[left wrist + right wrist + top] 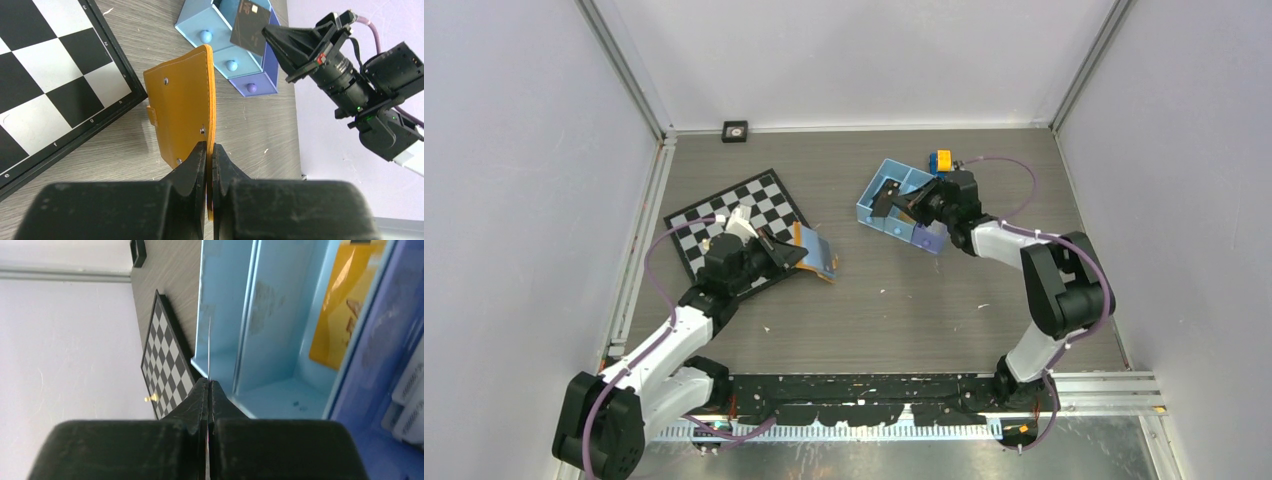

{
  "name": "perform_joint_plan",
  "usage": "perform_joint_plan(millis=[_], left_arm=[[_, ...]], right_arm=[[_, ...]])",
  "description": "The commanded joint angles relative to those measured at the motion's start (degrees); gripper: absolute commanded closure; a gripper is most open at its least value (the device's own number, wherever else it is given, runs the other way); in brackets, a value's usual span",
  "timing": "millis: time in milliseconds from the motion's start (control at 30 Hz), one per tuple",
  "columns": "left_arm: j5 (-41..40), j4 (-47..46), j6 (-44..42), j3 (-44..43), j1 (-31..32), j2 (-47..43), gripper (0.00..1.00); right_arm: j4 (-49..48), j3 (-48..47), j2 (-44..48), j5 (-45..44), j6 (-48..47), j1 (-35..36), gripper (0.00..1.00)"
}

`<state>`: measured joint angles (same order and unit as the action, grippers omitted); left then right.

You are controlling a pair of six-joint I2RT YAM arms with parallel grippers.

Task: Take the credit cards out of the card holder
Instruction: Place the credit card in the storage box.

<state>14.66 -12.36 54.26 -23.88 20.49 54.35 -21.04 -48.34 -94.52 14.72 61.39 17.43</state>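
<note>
The orange card holder [182, 107] stands on edge just above the table, pinched at its near edge by my left gripper [210, 150], which is shut on it. From above it shows at mid-left [816, 250], greyish sleeves facing right, with the left gripper [792, 253] beside the checkerboard. My right gripper [902, 207] is shut on a dark credit card [885, 199] and holds it over the blue tray [876, 217]. The right wrist view shows that card edge-on as a thin line [209, 347] rising from the right gripper [208, 383]. An orange-yellow card [340, 310] lies in a tray compartment.
A checkerboard [739, 225] lies under the left arm at mid-left. A small yellow-and-blue block [940, 160] sits behind the tray. A small black square object [735, 131] rests by the back wall. Grey enclosure walls stand on three sides.
</note>
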Motion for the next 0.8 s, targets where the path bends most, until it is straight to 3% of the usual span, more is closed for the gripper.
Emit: perform_joint_plan(millis=[0, 767], left_arm=[[-0.5, -1.5, -0.7, -2.6, -0.4, -1.2, 1.0], [-0.8, -1.4, -0.1, -2.2, -0.4, -1.9, 1.0]], right_arm=[[-0.5, -6.8, -3.7, -2.8, -1.1, -0.2, 1.0], [2.0, -17.1, -14.7, -5.2, -1.6, -1.1, 0.98]])
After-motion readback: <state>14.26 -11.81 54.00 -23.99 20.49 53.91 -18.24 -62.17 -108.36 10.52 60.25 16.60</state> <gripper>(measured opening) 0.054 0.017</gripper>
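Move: The left compartment of the storage box, where the held black card is going, has its middle some 7 cm ahead of the right hand, 4 cm to its left and 9 cm below. The middle compartment with the orange card lies 3 cm ahead and 2 cm to the right, and the yellow-blue block about 13 cm ahead and 9 cm right, both at a similar depth. From the left hand the left compartment is about 20 cm ahead, 16 cm right and 12 cm below. The black card, still pinched edge-on in the right fingertips, is carried forward about 6.5 cm over the left compartment of the storage box, quickly at first. Over the second half of the way the right hand also sinks some 2.5 cm towards the box, its wrist turning barely and its fingers staying shut on the card. ##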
